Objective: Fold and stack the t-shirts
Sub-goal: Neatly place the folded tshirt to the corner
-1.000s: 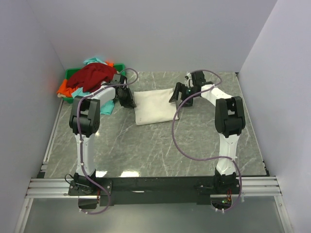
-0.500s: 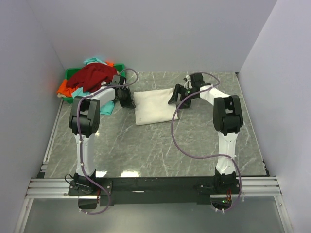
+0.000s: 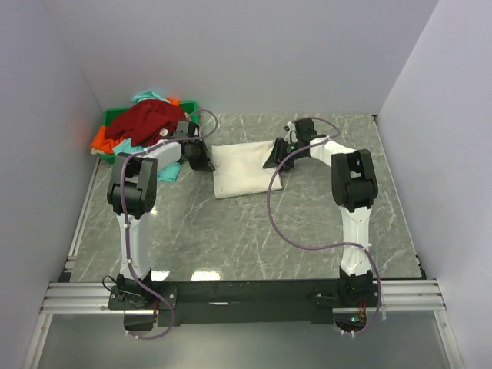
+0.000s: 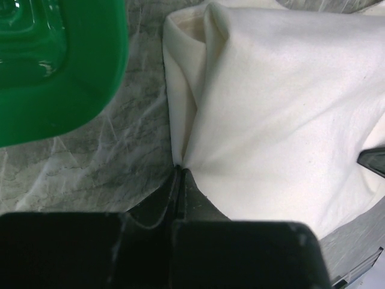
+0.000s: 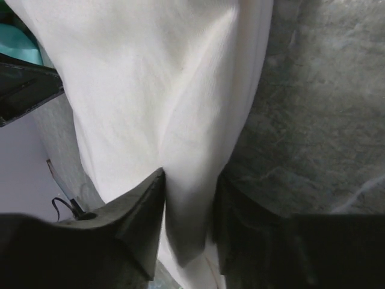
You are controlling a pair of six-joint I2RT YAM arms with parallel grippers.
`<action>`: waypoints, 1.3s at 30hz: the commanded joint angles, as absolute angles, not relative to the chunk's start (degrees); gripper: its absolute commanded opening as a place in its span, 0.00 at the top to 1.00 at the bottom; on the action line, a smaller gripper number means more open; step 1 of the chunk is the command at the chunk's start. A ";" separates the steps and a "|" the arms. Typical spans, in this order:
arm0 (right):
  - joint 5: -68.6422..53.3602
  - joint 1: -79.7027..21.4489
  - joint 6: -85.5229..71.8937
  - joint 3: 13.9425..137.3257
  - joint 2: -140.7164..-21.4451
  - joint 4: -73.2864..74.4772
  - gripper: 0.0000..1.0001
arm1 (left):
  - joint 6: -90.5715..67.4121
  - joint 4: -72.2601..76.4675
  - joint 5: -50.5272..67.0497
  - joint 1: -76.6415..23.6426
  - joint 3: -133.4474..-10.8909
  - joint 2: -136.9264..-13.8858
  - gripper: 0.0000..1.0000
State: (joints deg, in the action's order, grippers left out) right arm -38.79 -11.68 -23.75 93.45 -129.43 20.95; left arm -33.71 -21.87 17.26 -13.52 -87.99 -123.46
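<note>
A folded cream-white t-shirt (image 3: 242, 171) lies on the marble table. My left gripper (image 3: 201, 157) is at its left edge; in the left wrist view the gripper (image 4: 178, 171) is shut, pinching the cloth's hem (image 4: 283, 108). My right gripper (image 3: 270, 160) is at the shirt's right edge. In the right wrist view it (image 5: 189, 192) is still closing on a thick fold of the cream shirt (image 5: 150, 90) between both fingers. The dark red t-shirt (image 3: 146, 119), orange t-shirt (image 3: 100, 140) and teal t-shirt (image 3: 150, 97) are piled in the back left corner.
The green bin (image 3: 192, 108) under the pile stands close behind my left gripper, and its corner (image 4: 54, 66) fills the upper left of the left wrist view. White walls close in the table on three sides.
The left jaws closed fully on the shirt's left edge. The right gripper slid left onto the shirt's right edge and its jaws narrowed around the fold.
</note>
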 commanded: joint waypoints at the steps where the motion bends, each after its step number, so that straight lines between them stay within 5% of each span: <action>1: -37.36 -12.48 -23.73 94.04 -131.66 21.71 0.59 | -32.78 -23.38 17.14 -13.89 -85.61 -123.22 1.00; 5: -34.20 -12.48 -23.30 94.57 -130.52 22.58 0.76 | -32.78 -23.73 17.75 -13.97 -85.87 -122.78 0.98; 9: -28.23 -11.95 -21.11 97.02 -129.38 26.45 1.00 | -33.13 -24.43 17.84 -13.89 -87.80 -121.12 0.65; 10: -26.39 -11.78 -20.48 97.64 -129.03 28.54 1.00 | -33.31 -24.61 17.67 -13.89 -88.24 -120.77 0.54; 13: -20.84 -9.76 -17.67 99.58 -127.80 32.15 1.00 | -33.57 -25.75 17.93 -13.89 -90.26 -119.10 0.46; 28: 16.12 2.99 0.95 113.63 -129.46 46.93 1.00 | -33.05 -28.65 17.84 -13.89 -89.74 -113.82 0.47; 39: 34.97 6.68 7.03 119.44 -131.83 43.68 1.00 | -33.22 -29.62 17.58 -13.89 -88.59 -112.15 0.47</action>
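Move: The right hand's half-open fingers already straddle the folded tshirt's right edge; its middle lies about 11 cm left and 2 cm back, and the table's far right corner some 20 cm ahead and 44 cm right. From the left hand, shut on the opposite edge, the tshirt's middle is about 15 cm right and 1 cm back, the green bin 14 cm ahead and 25 cm left, the turquoise cloth 17 cm left, level with it. Right hand pinches the tshirt's edge and pulls it 35 cm right, rolling about 70 degrees; left releases, rises. ##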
